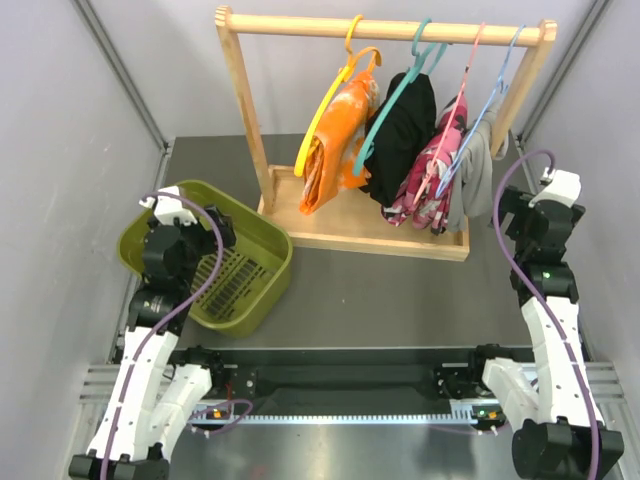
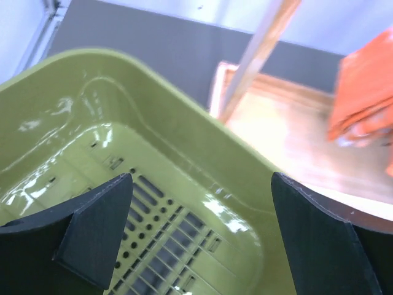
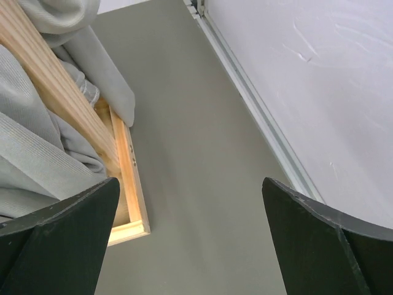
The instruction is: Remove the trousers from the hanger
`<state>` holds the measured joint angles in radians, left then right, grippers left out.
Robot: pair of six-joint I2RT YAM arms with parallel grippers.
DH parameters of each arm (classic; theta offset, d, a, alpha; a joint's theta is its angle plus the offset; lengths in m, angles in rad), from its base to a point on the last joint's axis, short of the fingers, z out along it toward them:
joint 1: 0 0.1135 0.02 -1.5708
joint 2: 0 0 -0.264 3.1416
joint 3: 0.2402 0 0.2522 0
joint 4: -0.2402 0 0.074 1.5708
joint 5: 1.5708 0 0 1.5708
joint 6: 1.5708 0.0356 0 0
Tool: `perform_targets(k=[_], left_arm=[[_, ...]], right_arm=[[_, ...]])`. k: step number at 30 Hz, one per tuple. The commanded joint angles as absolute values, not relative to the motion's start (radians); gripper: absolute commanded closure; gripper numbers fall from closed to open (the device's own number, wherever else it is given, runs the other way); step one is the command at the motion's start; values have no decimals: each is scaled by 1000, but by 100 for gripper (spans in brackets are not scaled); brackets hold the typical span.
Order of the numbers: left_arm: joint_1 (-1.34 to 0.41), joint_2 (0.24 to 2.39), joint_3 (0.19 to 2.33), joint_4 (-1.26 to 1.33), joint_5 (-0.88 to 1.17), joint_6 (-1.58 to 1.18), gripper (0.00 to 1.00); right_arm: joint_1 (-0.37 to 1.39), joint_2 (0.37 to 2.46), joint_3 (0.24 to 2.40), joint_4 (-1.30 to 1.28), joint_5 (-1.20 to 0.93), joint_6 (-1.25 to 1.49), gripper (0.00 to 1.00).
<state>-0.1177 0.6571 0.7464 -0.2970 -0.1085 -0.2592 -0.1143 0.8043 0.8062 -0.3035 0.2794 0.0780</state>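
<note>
A wooden rack [image 1: 385, 29] holds several hangers. An orange garment [image 1: 338, 145] hangs on a yellow hanger [image 1: 325, 100], a black one [image 1: 402, 135] on a teal hanger, a pink patterned one [image 1: 433, 180] on a pink hanger, and a grey one [image 1: 476, 175] on a blue hanger [image 1: 495, 85]. I cannot tell which are the trousers. My left gripper [image 1: 220, 228] is open and empty over the green basket [image 1: 262, 290]; the left wrist view [image 2: 202, 236] shows the same. My right gripper [image 1: 507, 203] is open and empty beside the rack's right post, next to the grey fabric [image 3: 37, 153].
The rack's wooden base tray [image 1: 380, 238] lies across the back of the table, its corner near my right gripper [image 3: 126, 184]. The basket's slotted floor [image 2: 153, 239] is under the left gripper. Grey walls stand on both sides, the right one close [image 3: 307, 80].
</note>
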Motion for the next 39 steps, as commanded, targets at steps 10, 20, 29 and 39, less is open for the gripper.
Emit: perform_targets(k=[10,20,29,39], left_arm=[[-120,736,1236,-498,110,-432,1],[-120,1016,1586,-437,388,-613,6],[-259,1291,1902,-517,422,-602,17],[-593,1494,2147,-638,39,-419,24]], right_arm=[[-115,744,836,-433,-371,-429,0],[-204,715,718,-425,-614,-474,0],[-210,712,715,-442,-589,-480,0],[-212,698,716,-463,-581,-491,0]])
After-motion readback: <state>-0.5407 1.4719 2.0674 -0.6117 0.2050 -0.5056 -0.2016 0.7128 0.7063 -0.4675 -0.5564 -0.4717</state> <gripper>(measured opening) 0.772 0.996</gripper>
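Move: From the left hand the yellow hanger is about 10 cm ahead, 24 to the right and 20 up; its orange garment hangs 12 ahead, 26 right, 8 up, and the black garment 12 ahead, 36 right, 8 up. The green bin lies under this hand, level ahead, 5 left, 20 down. From the right hand that hanger is 9 ahead, 36 left, 21 up, the grey garment 6 ahead, 10 left, 3 up. Left hand climbs 25 cm, swings right towards the yellow hanger, fingers narrowing; right hand shifts 10 cm left. ##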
